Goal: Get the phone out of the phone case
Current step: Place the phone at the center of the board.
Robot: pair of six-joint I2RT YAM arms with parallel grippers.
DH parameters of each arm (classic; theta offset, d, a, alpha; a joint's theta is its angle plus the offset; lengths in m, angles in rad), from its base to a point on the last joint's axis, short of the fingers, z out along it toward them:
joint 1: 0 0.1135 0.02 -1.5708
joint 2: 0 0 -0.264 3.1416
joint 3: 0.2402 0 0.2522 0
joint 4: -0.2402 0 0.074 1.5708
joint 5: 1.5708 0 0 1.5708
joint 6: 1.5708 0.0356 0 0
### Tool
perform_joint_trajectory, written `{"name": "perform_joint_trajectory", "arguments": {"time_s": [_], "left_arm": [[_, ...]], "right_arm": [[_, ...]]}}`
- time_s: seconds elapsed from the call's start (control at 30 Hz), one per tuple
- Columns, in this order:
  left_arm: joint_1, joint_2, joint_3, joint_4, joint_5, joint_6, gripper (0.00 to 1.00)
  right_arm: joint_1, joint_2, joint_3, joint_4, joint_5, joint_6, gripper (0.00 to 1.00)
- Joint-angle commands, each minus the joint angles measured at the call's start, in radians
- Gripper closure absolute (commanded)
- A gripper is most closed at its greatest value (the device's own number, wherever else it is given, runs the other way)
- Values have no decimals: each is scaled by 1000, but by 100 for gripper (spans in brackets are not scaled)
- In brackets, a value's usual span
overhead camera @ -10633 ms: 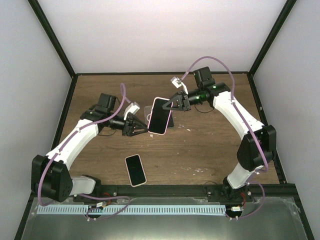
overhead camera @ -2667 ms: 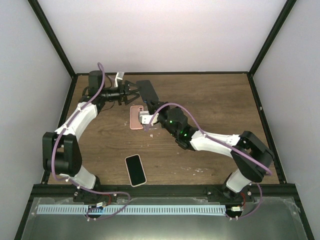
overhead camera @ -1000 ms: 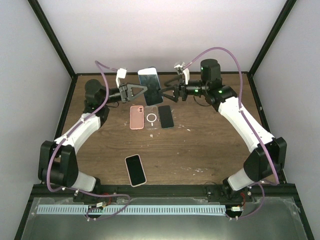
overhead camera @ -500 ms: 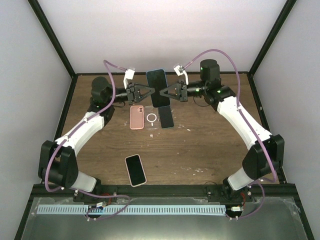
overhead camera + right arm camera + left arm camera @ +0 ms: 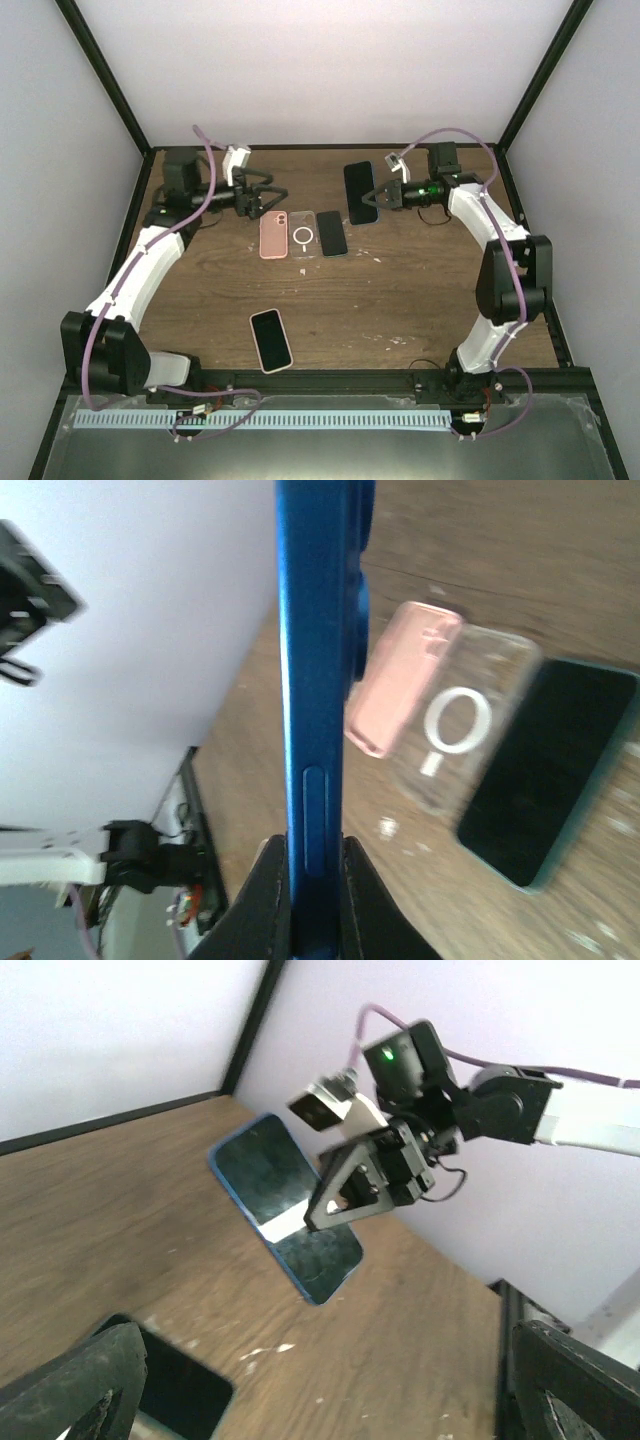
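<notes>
My right gripper is shut on a blue phone and holds it face up above the back of the table, just right of the middle. In the right wrist view the fingers clamp both faces of the blue phone. My left gripper hangs open and empty at the far left, apart from the phone. From the left wrist view the blue phone shows in the right gripper, well ahead of my left gripper. An empty pink case and a clear case lie flat between the arms.
A dark phone lies face up right of the clear case. Another phone with a pale pink rim lies near the front edge. A black frame borders the wooden table on all sides.
The left gripper opened, let go of the blue phone and drew back to the left. The right gripper closed on the phone and carried it to the right.
</notes>
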Motion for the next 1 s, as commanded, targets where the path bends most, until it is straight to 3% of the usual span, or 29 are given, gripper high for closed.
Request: {"name": "perform_joint_trajectory", "arguments": {"time_s": [0.0,0.2,0.5,0.8,0.97], "left_arm": [[99,-2,6,-187,9,133,0],[131,23,85,-432,-94,359,0],[137,32,88,-625,-122,624,0],[135,78,82,-715,-140,740,0],[135,151,140,-879,-140,887,0]], "right_arm": [[-56,108,25,-151,94,-132,99],[-76,273,81,-210,157,-147,99],[-75,456,167,-226,140,-113,99],[-44,537,207,-181,97,-29,99],[-15,544,184,-94,111,43,99]]}}
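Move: The right hand holds the blue phone by its right-hand edge above the board. The free spot for it lies about 4 cm ahead of the hand, 1 cm left and 21 cm below. On the board at that level, the teal phone lies roughly 11 cm left and 2 cm ahead of this hand, the clear case 20 cm left and 1 cm ahead. From the left hand the spot is some 24 cm right, 10 cm ahead and 30 cm down. Keeping its pinch on the blue phone's edge, the right hand sinks about 20 cm, easing some 4 cm forward and 4 cm right on the way and rolling some 30 degrees so that the phone's far end dips towards the board; once down, it shifts 1 to 2 cm back left towards the teal phone. Meanwhile the empty left hand, still wide open, draws about 6 cm left, away from the blue phone, then lowers some 11 cm in all above the board while its fingers tip down by about 25 degrees. ##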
